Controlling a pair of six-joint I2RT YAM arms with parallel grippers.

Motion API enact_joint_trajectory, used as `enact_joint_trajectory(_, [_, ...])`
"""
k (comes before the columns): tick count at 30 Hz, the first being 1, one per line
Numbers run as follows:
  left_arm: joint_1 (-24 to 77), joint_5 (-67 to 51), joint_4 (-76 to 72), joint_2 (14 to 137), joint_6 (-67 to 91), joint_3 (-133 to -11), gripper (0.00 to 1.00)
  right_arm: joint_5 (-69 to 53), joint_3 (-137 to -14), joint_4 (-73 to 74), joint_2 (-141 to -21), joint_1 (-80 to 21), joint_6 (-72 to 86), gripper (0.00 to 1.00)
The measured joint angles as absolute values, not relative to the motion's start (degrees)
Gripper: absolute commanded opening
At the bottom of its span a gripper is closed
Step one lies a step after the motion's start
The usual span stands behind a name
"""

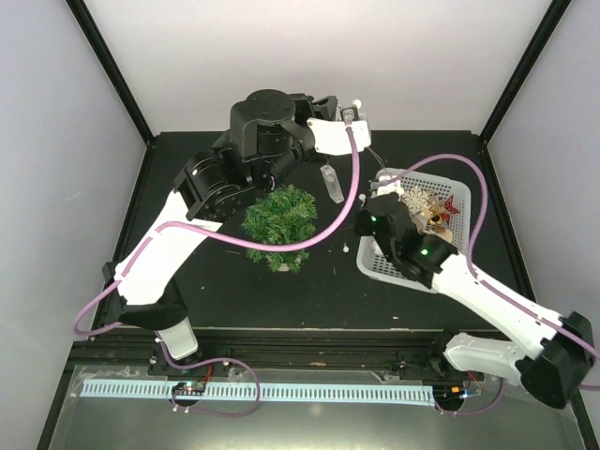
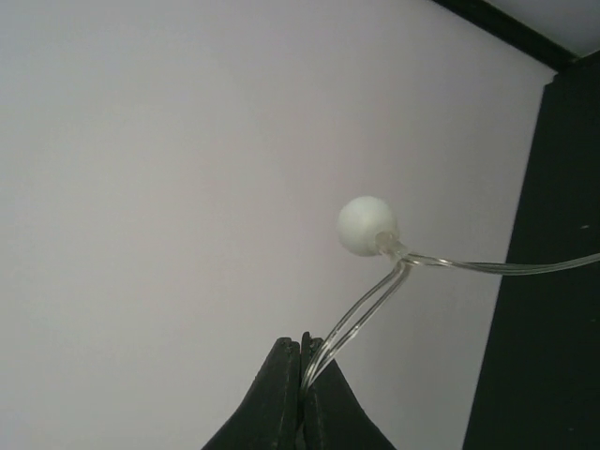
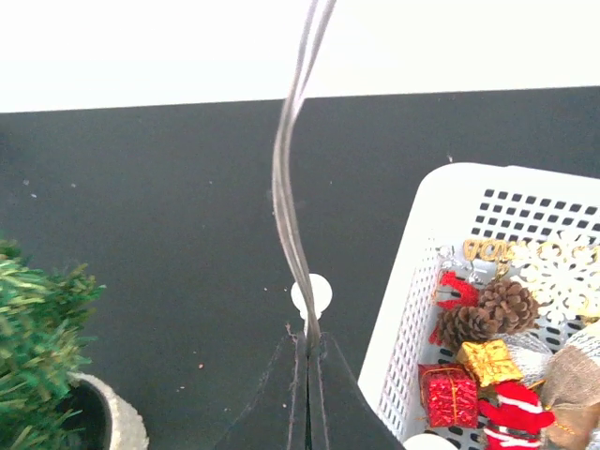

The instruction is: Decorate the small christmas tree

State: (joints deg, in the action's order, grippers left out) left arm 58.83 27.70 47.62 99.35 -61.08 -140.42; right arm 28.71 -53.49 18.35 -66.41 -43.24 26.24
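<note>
The small christmas tree point(image 1: 279, 217), bushy and dark green, stands mid-table; the right wrist view catches its edge point(image 3: 36, 349) and pale pot point(image 3: 114, 420) at lower left. A clear light string with white ball bulbs runs between both grippers. My left gripper point(image 1: 351, 111) is raised at the back; its jaws point(image 2: 302, 342) are shut on the clear wire point(image 2: 361, 314) just below a white bulb point(image 2: 367, 225). My right gripper point(image 1: 357, 228) sits between tree and basket, shut point(image 3: 307, 336) on the doubled wire point(image 3: 286, 187), with another bulb point(image 3: 311, 295) just past its tips.
A white mesh basket point(image 1: 377, 268) at the right, its rim point(image 3: 427, 211) close beside my right gripper, holds pine cone point(image 3: 487, 314), red gift boxes point(image 3: 448, 394), gold box and snowflake. A clear piece point(image 1: 330, 183) hangs near the tree. Purple cables loop over the table.
</note>
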Motion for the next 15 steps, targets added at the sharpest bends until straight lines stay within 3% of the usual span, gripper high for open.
enact_joint_trajectory(8, [56.4, 31.6, 43.7, 96.4, -66.1, -138.8, 0.02, 27.1, -52.1, 19.7, -53.3, -43.2, 21.1, 0.01])
enact_joint_trajectory(15, [50.9, 30.9, 46.4, 92.3, -64.4, -135.4, 0.02, 23.6, -55.4, 23.4, -50.4, -43.2, 17.8, 0.01])
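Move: Both grippers hold the light string. From the right hand the christmas tree is some 17 cm to the left, about level fore and aft, with its middle roughly 14 cm lower. The ornament basket's middle lies about 14 cm to that hand's right, 9 cm ahead and 20 cm down. From the high left hand, the tree is about 13 cm left, 4 cm ahead and 45 cm below, the basket about 19 cm right, 14 cm ahead and 51 cm below. With the light string still pinched in both shut grippers, the left hand swings about 8 cm left, high up, to come nearly over the tree, rising slightly and turning some 10 degrees counter-clockwise. The right hand climbs about 8 cm while drawing back some 5 cm, away from the tree, its fingers tipping up about 10 degrees. ##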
